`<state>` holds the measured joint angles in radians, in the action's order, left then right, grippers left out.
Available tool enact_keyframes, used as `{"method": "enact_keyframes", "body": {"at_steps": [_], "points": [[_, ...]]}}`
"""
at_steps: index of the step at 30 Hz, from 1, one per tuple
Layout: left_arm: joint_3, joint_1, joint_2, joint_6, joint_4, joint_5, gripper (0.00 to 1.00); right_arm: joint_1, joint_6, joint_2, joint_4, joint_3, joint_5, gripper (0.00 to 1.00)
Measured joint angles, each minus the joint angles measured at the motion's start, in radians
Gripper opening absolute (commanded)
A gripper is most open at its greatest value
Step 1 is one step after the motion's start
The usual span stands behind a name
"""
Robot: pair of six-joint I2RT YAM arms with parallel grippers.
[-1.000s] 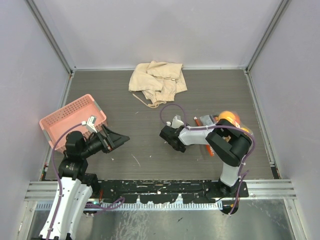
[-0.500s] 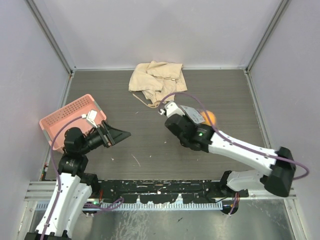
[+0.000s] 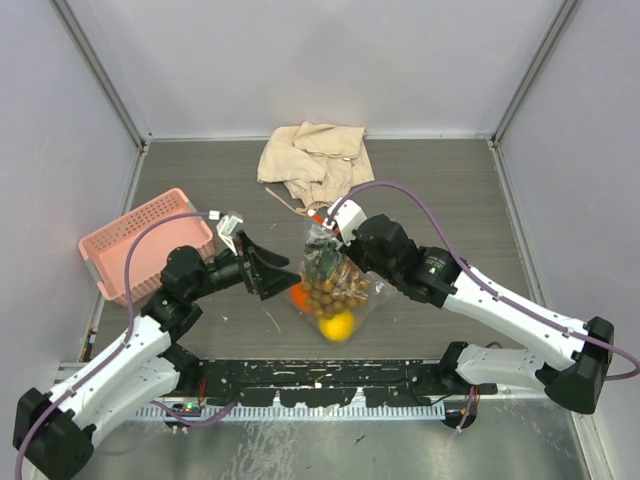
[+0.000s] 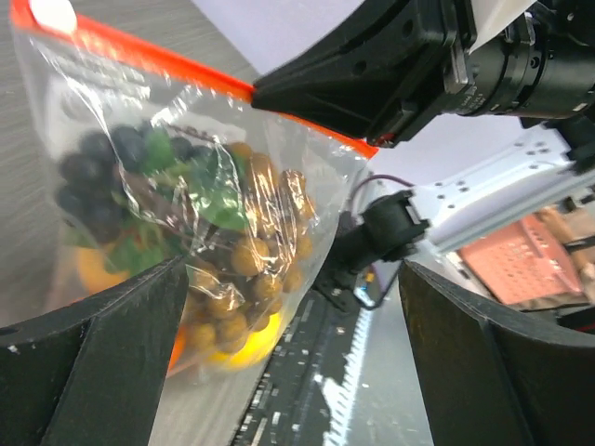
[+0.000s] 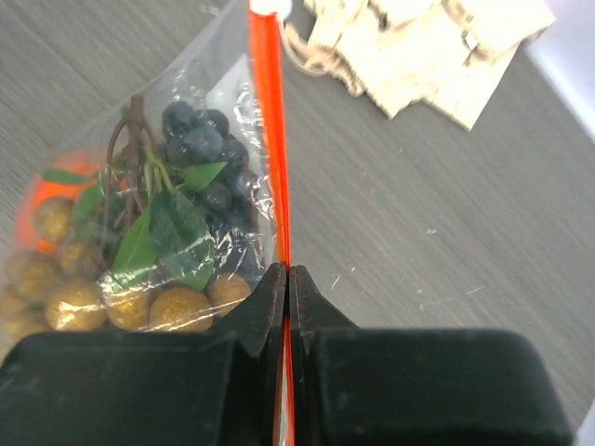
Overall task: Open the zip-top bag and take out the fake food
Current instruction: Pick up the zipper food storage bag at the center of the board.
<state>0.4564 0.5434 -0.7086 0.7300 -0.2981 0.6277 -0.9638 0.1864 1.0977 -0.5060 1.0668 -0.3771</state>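
The zip-top bag (image 3: 345, 300) hangs off the table at the centre, clear plastic with an orange-red zip strip (image 5: 269, 139) on top. My right gripper (image 5: 288, 279) is shut on that strip, and shows from above as right gripper (image 3: 335, 228). Inside is the fake food: tan berry cluster (image 3: 335, 290), lemon (image 3: 337, 325), an orange fruit (image 3: 300, 296), dark grapes (image 5: 200, 139) and green leaves. My left gripper (image 3: 283, 280) stands open just left of the bag. In the left wrist view the bag (image 4: 186, 186) fills the left side between the wide-apart fingers (image 4: 93, 362).
A pink mesh basket (image 3: 140, 235) sits at the left edge of the table. A crumpled beige cloth (image 3: 315, 160) lies at the back centre, also beige cloth (image 5: 437, 46). Grey walls close in the table on three sides.
My right arm has swung from the right side to the centre and lifted the bag off the table. My left arm has reached out rightwards to the bag, still open.
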Motion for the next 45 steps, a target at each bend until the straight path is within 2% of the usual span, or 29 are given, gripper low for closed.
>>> {"method": "enact_keyframes", "body": {"at_steps": [9,17,24,31,35,41,45], "points": [[0.000,0.015,-0.096,-0.118,-0.064,-0.095,0.98,0.229,0.020,-0.023,0.082,-0.174,0.286,0.01],[-0.006,0.016,-0.100,-0.132,-0.068,-0.109,0.98,0.232,0.018,-0.042,0.205,-0.193,0.514,0.01],[-0.011,0.011,0.007,-0.197,0.021,-0.157,0.98,0.232,0.026,-0.042,0.251,-0.193,0.653,0.01],[-0.143,0.000,0.064,-0.162,-0.011,-0.195,0.98,0.232,0.040,-0.050,0.258,-0.193,0.736,0.01],[-0.144,-0.018,0.019,-0.142,-0.031,-0.189,0.98,0.232,0.043,-0.059,0.261,-0.193,0.779,0.01],[-0.143,-0.084,-0.119,-0.075,-0.146,-0.123,1.00,0.232,0.042,-0.060,0.267,-0.193,0.816,0.01],[-0.144,-0.108,-0.174,-0.039,-0.226,-0.092,0.95,0.232,0.040,-0.060,0.267,-0.193,0.824,0.01]]}}
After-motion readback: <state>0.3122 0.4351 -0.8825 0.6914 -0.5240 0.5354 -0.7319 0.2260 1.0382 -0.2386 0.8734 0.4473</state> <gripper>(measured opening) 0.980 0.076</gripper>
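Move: My left hand is open and empty; the white slider end of the bag's orange zip strip is about 12 cm ahead of it, 5 cm to its right and some 3 cm higher. In the hanging bag, the orange is about 3 cm to its right, nearly level fore and aft, and 12 cm lower; the lemon is 11 cm right, 6 cm back and 14 cm lower. From my right hand, still pinching the strip, the slider is 9 cm left, 5 cm ahead and slightly higher. With my right hand I keep the strip pinched, sink about 6 cm, then swing left and back while rising a little and turning some 30 degrees counter-clockwise, offering the slider end to my left hand. My left hand stays wide open: forward a little, slightly left, then down about 5 cm and forward again, closing in on the slider. ##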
